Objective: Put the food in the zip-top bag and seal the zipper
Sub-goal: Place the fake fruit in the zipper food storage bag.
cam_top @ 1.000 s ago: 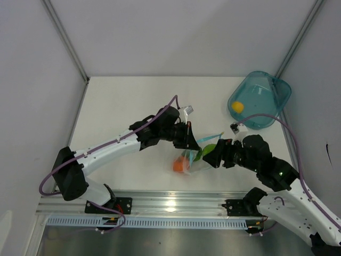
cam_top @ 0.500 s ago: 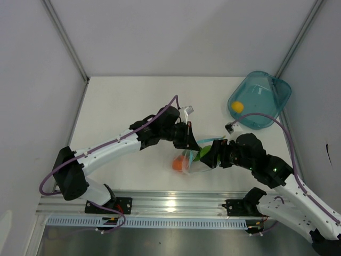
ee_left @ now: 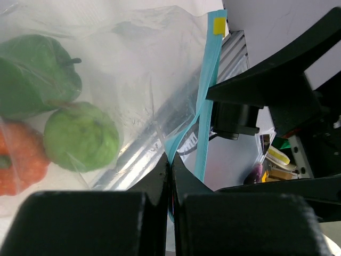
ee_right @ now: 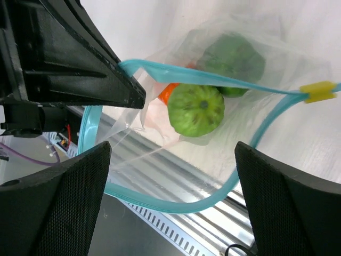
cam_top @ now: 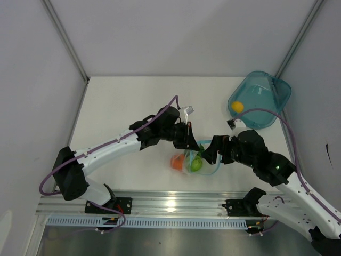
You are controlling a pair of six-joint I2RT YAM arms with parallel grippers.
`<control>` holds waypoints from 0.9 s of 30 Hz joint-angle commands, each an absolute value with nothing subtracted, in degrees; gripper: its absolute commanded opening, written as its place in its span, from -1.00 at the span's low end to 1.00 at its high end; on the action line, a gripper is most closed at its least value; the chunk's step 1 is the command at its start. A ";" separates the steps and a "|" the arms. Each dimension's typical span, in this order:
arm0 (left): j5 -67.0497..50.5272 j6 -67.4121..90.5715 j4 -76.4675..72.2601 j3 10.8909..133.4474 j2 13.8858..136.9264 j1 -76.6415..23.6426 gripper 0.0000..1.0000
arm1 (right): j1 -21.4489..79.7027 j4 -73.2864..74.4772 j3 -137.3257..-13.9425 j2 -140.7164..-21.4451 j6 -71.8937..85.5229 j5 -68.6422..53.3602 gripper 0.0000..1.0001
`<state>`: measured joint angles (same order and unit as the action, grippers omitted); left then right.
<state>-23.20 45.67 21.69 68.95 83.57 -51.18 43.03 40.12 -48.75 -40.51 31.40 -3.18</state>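
The clear zip-top bag [ee_left: 133,69] lies between the two arms with its mouth held wide. My left gripper [cam_top: 190,141] is shut on the teal zipper [ee_left: 205,106] at one end of the mouth. Inside the bag lie the light green fruit [ee_right: 196,109], the dark green one [ee_right: 234,61] and the orange-red one [ee_left: 18,160]. My right gripper [cam_top: 206,154] hovers open at the bag's mouth, its wide-set fingers [ee_right: 53,202] holding nothing. The yellow piece of food [cam_top: 237,106] sits in the teal bowl.
The translucent teal bowl [cam_top: 277,85] stands at the back right of the white table [cam_top: 122,106]. A metal rail [cam_top: 170,202] runs along the near edge, just below the bag. A yellow slider tab [ee_right: 318,92] sits on the zipper strip.
The light green fruit has left my right gripper and dropped into the bag beside the orange-red one. The right jaws have opened wider. The left gripper has kept its hold.
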 commanded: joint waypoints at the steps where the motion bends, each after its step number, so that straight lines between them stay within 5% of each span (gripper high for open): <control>1: -25.13 46.58 19.69 68.21 81.47 -50.71 -0.99 | 43.33 42.17 -55.45 -41.39 28.66 4.00 0.99; 14: -25.84 46.58 17.23 62.84 79.37 -50.71 -0.99 | 33.15 33.94 -67.68 -53.96 17.49 31.63 0.99; 22: -25.75 45.62 17.05 60.82 78.49 -50.80 -0.99 | 3.03 25.49 -68.20 -66.17 23.02 11.53 0.98; 27: -26.63 45.26 15.91 60.12 79.19 -50.80 -0.99 | -6.67 24.79 -71.71 -78.97 26.28 2.92 0.97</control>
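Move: The yellow fruit, last one left, lies about 28 cm ahead of the right hand, 18 cm to its right and some 19 cm lower. The middle of the blue bin around it is 4 cm beyond the fruit and 11 cm farther right. The round green fruit just put in the bag is about 4 cm ahead of the right hand, 5 cm to its left and 16 cm down. From the left hand the yellow fruit is about 26 cm ahead, 28 cm right, 19 cm down. The empty right hand leaves the bag's mouth with its fingers staying wide open and sweeps some 30 cm forward and right in an arch, rising about 9 cm before sinking almost to its starting height, while turning about 50 degrees clockwise towards the bin and the yellow fruit. Meanwhile the left hand, still pinching the bag's teal zipper edge with shut fingers, lowers it about 3 cm, easing a little back and left. ##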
